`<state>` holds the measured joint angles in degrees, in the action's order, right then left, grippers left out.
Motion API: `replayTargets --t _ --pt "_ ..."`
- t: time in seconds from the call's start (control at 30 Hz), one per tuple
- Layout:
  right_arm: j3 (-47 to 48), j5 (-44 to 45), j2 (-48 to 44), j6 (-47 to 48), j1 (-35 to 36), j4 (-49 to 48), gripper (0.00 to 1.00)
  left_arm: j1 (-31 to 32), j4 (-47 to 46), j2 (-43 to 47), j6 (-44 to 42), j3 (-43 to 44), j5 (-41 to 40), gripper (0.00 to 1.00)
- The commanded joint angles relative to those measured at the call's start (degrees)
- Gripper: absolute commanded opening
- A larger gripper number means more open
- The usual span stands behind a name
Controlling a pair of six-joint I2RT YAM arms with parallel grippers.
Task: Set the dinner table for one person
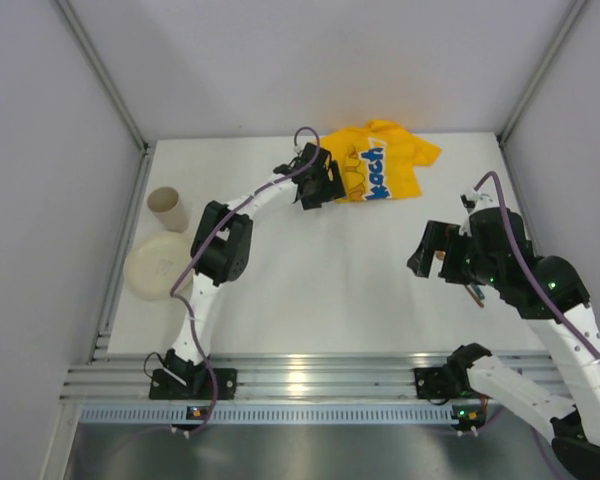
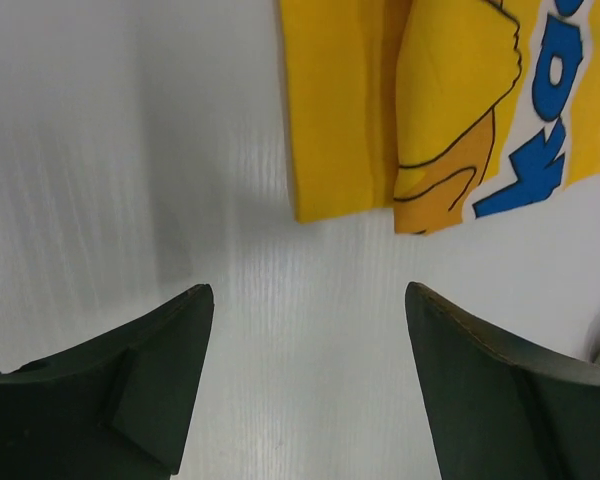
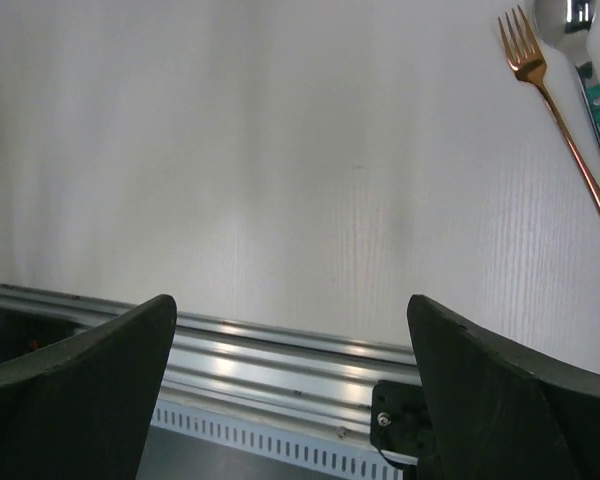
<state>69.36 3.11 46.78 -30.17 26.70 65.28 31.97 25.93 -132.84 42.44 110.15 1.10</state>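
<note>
The dinner table (image 1: 330, 290) is a plain white top edged by aluminium rails. A crumpled yellow printed T-shirt (image 1: 382, 165) lies at its far middle. My left gripper (image 1: 316, 184) hovers just left of the T-shirt's near corner. In the left wrist view it (image 2: 308, 290) stands open over bare table, with the T-shirt (image 2: 380, 110) a little ahead of the fingertips. My right gripper (image 1: 432, 254) hangs open over the right half of the table; in its wrist view it (image 3: 290, 300) holds nothing. A copper fork (image 3: 560, 125) and a spoon (image 3: 585, 40) lie to its right.
A beige paper cup (image 1: 168, 208) stands upright at the left, with a round cream plate (image 1: 160, 266) just in front of it. The front rail (image 1: 300, 378) runs along the near edge. White walls close in the left, right and back sides.
</note>
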Motion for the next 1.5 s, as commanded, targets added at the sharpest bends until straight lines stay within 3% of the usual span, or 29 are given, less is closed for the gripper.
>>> replayTargets --t 0.0,0.17,0.3,0.33,0.4,0.43,0.5,0.73,0.87,1.1,1.2,1.33,1.47 --pt "1.39 4.27 -0.12 -2.43 -0.33 3.80 1.00 -1.82 -3.35 -4.42 2.21 6.55 3.28 0.82" --pt "2.27 6.20 1.28 -3.22 -0.33 4.33 1.00 -2.26 -1.15 -13.22 4.40 17.37 7.15 0.76" --pt "3.14 6.99 3.57 -3.14 -0.33 3.81 1.00 -2.35 -2.63 -17.28 9.05 21.07 9.70 0.63" --pt "3.41 6.99 4.19 -3.05 -0.33 3.72 1.00 -2.35 -3.34 -17.37 9.68 20.81 10.05 0.53" --pt "3.67 6.99 5.59 -2.70 -0.24 3.19 1.00 -2.52 -4.40 -17.28 10.99 19.94 10.58 0.44" --pt "3.67 7.17 5.86 -2.61 -0.33 2.93 1.00 -2.61 -4.92 -17.11 11.26 19.67 10.76 0.29" --pt "3.41 7.17 6.65 -2.26 -0.33 2.32 1.00 -2.79 -5.71 -16.15 11.62 18.27 11.20 0.19" --pt "1.31 5.33 8.23 -1.73 -0.33 0.12 1.00 -4.89 -13.18 -9.03 12.58 7.02 14.62 0.24" --pt "-0.37 4.53 8.23 -1.38 -0.51 -1.73 1.00 -6.48 -14.42 -7.70 11.54 4.38 17.35 0.00" --pt "0.41 1.29 13.76 1.43 -0.94 -7.44 1.00 -6.57 -11.01 -5.08 7.23 3.76 21.22 0.00" --pt "2.79 0.32 19.12 2.66 -2.00 -9.99 1.00 -6.65 -8.01 2.65 3.10 -2.72 19.91 0.00" --pt "2.36 -0.65 27.89 3.72 -4.02 -15.60 1.00 -7.09 -7.56 14.43 -0.16 -18.08 19.11 0.00" --pt "-0.63 -4.42 34.41 4.33 -8.23 -21.15 1.00 -7.09 -3.72 23.56 -2.62 -25.06 18.77 0.00"
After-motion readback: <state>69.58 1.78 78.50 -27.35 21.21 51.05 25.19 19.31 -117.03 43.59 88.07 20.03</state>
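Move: The yellow cloth lies flat with its middle about 8 cm ahead of the left hand, 11 cm to its right and 4 cm below, its near-left edge closest. From that hand the fork is roughly 22 cm back and 29 cm right, the spoon 19 cm back and 31 cm right, both some 4 cm lower. From the right hand, the cloth is about 39 cm ahead, 5 cm left and 22 cm below. Left reaches forward, pinches the cloth's near-left corner and draws it about 12 cm back-left; right goes forward and down. ##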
